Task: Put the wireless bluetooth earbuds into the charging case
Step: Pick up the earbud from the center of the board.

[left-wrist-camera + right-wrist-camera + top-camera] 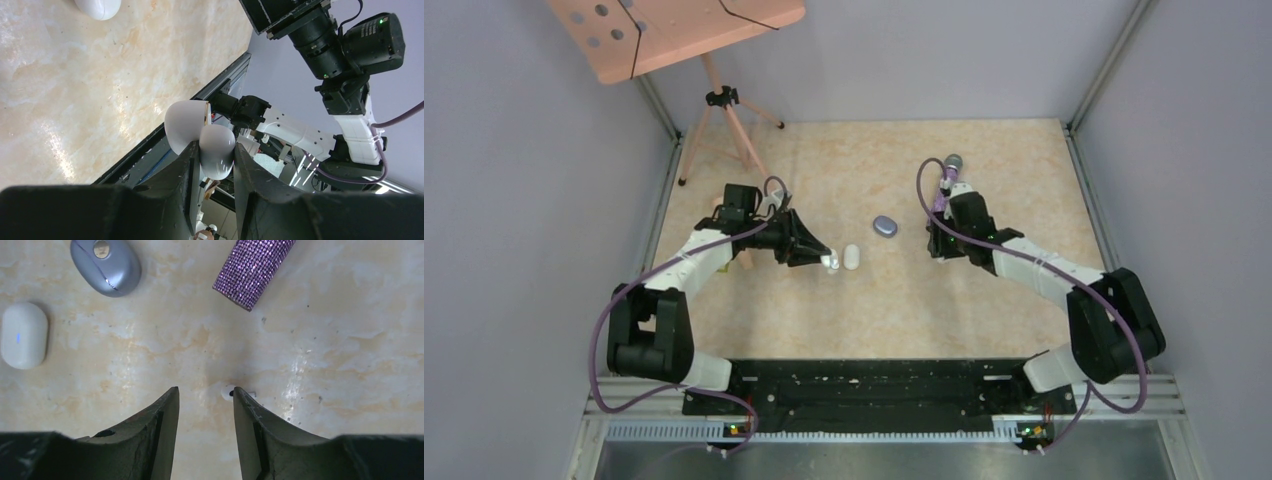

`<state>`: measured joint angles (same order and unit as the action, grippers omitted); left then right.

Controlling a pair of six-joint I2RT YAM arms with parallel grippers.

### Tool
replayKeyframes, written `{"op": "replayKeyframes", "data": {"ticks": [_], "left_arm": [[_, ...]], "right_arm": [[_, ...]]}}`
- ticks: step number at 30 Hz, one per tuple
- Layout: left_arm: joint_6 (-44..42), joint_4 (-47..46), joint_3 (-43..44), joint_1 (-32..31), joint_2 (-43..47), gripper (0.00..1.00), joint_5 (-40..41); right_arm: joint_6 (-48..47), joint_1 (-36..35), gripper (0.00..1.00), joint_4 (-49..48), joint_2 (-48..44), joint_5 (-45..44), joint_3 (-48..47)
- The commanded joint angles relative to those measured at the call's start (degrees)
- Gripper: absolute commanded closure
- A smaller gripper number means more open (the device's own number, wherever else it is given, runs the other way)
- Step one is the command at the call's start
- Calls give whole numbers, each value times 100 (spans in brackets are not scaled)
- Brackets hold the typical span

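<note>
My left gripper [214, 162] is shut on a white charging case [216, 152], held off the table with its lid [184, 125] swung open; in the top view it sits at centre left [829, 262]. A tiny white earbud [227, 392] lies on the table, below my right gripper. My right gripper [202, 392] hangs open just over the table, with nothing in the gap. Seen from above, it is at centre right [939, 242].
A shut white case [851, 257] [24, 335] lies right of my left gripper. A grey-blue oval case [885, 227] [105, 266] lies mid-table. A purple glitter microphone [951, 175] [254, 267] lies beyond my right gripper. A tripod [724, 110] with a pink board stands far left.
</note>
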<state>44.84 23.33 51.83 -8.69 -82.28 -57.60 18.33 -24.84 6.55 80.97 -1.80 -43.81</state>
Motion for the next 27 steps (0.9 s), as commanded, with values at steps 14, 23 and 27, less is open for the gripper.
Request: {"op": "replayKeyframes", "data": {"ticks": [14, 23, 27], "left_arm": [[74, -247, -43, -63, 160, 100, -150], [44, -247, -39, -70, 91, 100, -170], [44, -259, -3, -103, 72, 100, -170]], "right_arm": [[-815, 22, 54, 589, 1345, 156, -822], [488, -40, 55, 992, 439, 1166, -195], [788, -77, 55, 1073, 51, 1615, -119]]}}
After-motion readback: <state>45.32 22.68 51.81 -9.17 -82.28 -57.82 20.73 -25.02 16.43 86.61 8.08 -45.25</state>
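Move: The earbud lies just off the right hand's right fingertip, about 2 cm ahead, 2 cm to the right and 5 cm below. From that same hand, the purple microphone's middle is roughly 17 cm ahead and 1 cm right, the grey-blue case some 9 cm ahead and 13 cm left, and the closed white case 1 cm ahead and 20 cm left. From the left hand, the earbud is about 26 cm right, 3 cm ahead and 15 cm below. The right hand heads down beside the earbud, sinking about 5 cm to just above the board with its fingers kept open. It then draws back some 5 cm towards its base and drifts slightly left, the fingers tipping about 15 degrees steeper and the hand starting to lift. At the end the fingers stand open short of the earbud, not closed on it. ##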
